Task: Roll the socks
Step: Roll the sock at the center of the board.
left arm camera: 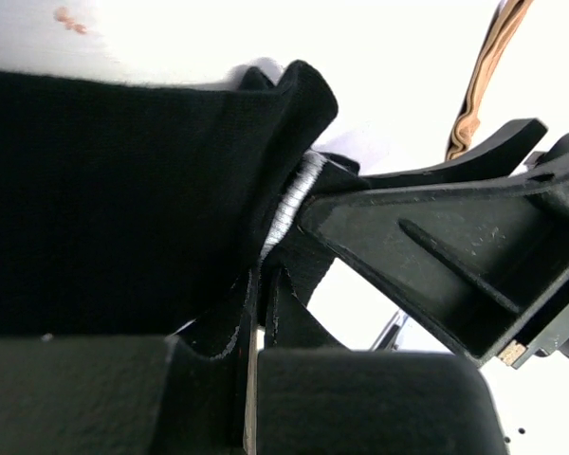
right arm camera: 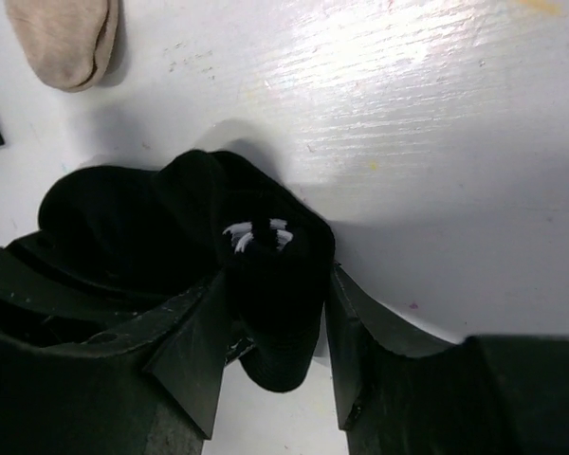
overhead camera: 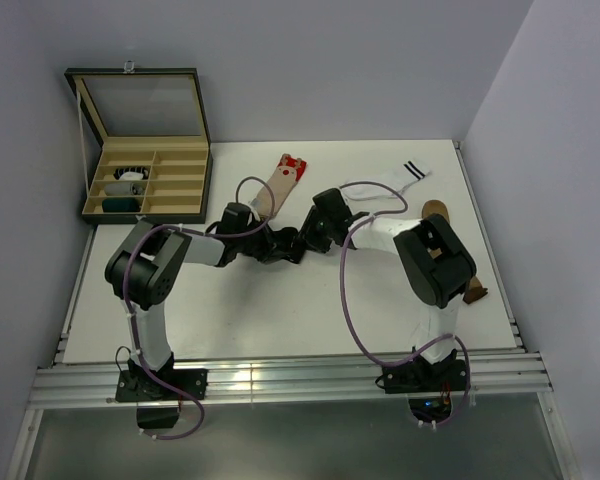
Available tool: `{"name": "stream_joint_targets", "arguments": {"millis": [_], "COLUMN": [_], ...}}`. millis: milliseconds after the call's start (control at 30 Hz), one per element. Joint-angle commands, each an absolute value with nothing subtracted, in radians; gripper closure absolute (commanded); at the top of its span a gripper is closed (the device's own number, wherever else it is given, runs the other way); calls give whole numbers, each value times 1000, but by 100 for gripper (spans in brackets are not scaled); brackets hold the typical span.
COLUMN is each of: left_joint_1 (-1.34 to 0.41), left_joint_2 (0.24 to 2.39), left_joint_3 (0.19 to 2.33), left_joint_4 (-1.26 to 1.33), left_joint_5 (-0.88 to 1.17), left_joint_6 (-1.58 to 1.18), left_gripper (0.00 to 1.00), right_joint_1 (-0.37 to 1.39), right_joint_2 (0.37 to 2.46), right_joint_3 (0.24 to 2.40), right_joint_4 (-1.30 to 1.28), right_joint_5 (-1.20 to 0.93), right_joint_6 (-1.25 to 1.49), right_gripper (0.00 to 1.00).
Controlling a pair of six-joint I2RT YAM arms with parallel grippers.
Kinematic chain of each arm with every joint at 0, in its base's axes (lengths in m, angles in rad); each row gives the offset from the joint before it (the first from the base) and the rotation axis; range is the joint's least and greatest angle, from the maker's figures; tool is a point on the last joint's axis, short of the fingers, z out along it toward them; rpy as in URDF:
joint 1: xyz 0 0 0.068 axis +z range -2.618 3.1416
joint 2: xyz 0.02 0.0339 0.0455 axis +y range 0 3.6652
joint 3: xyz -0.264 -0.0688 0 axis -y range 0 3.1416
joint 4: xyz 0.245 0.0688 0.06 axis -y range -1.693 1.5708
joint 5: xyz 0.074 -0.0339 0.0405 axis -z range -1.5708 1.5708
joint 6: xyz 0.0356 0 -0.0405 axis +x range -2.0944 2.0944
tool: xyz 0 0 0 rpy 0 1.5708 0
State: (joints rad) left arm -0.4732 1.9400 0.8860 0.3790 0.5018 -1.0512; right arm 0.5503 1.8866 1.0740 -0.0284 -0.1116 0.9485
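The black sock (left arm camera: 123, 190) with white cuff stripes (right arm camera: 256, 232) is bunched between both grippers at the table's middle. My left gripper (left arm camera: 256, 284) is shut on a fold of its fabric. My right gripper (right arm camera: 277, 284) has its fingers (right arm camera: 194, 351) pressed against both sides of the rolled part. In the top view the left gripper (overhead camera: 283, 245) and right gripper (overhead camera: 310, 238) meet tip to tip and partly hide this sock. A beige sock (overhead camera: 288, 175) with a red cuff lies just behind them. A white sock (overhead camera: 390, 185) with black stripes lies to the right.
A brown sock (overhead camera: 435, 210) lies by the right arm, partly under it. An open box (overhead camera: 145, 213) with dividers stands at the back left, holding rolled socks (overhead camera: 130, 180); its lid (overhead camera: 145, 105) stands up. The beige sock's toe (right arm camera: 62, 38) shows near the right gripper.
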Motion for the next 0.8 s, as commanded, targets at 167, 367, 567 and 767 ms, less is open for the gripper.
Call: {"name": "stream_joint_targets", "arguments": {"millis": [167, 367, 567, 767], "left_joint_1": [-506, -511, -551, -630], "left_joint_2": [1979, 1958, 1829, 1680], "left_joint_3": [888, 903, 919, 884], "left_joint_4": [212, 192, 143, 190], "left_joint_5": [393, 376, 220, 5], "left_joint_6": [-957, -914, -795, -591], "left_gripper": [99, 93, 66, 52], "right_joint_1": [560, 560, 560, 561], "right_joint_2": [1933, 1937, 1944, 1979], "right_joint_3": [1167, 1219, 1282, 1347], "right_joint_4": [-184, -314, -432, -506], "right_joint_5": [-34, -2, 37, 23], "right_joint_6": [923, 908, 899, 890], "right_gripper": [68, 100, 100, 100]}}
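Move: The black sock's rolled end sits between the right hand's half-open fingers, level with them and barely 1 cm below. From the left hand, whose shut fingers are still on the sock, that end is about 3 cm to the right, level fore and aft and 1 cm lower. From the right hand, the beige reindeer sock lies some 15 cm ahead and 6 cm left, the white sock roughly 16 cm ahead and 18 cm right. The black sock's rolled end is pinched as the right fingers close in on it to about a third open; keeping hold, the right hand draws it some 2 cm to the right while the fingers tip steeper downward. The left hand, nearly still at first, then opens its fingers to about half, lets go of the sock and lifts 2 cm, tilting over 20 degrees to point more steeply down. ##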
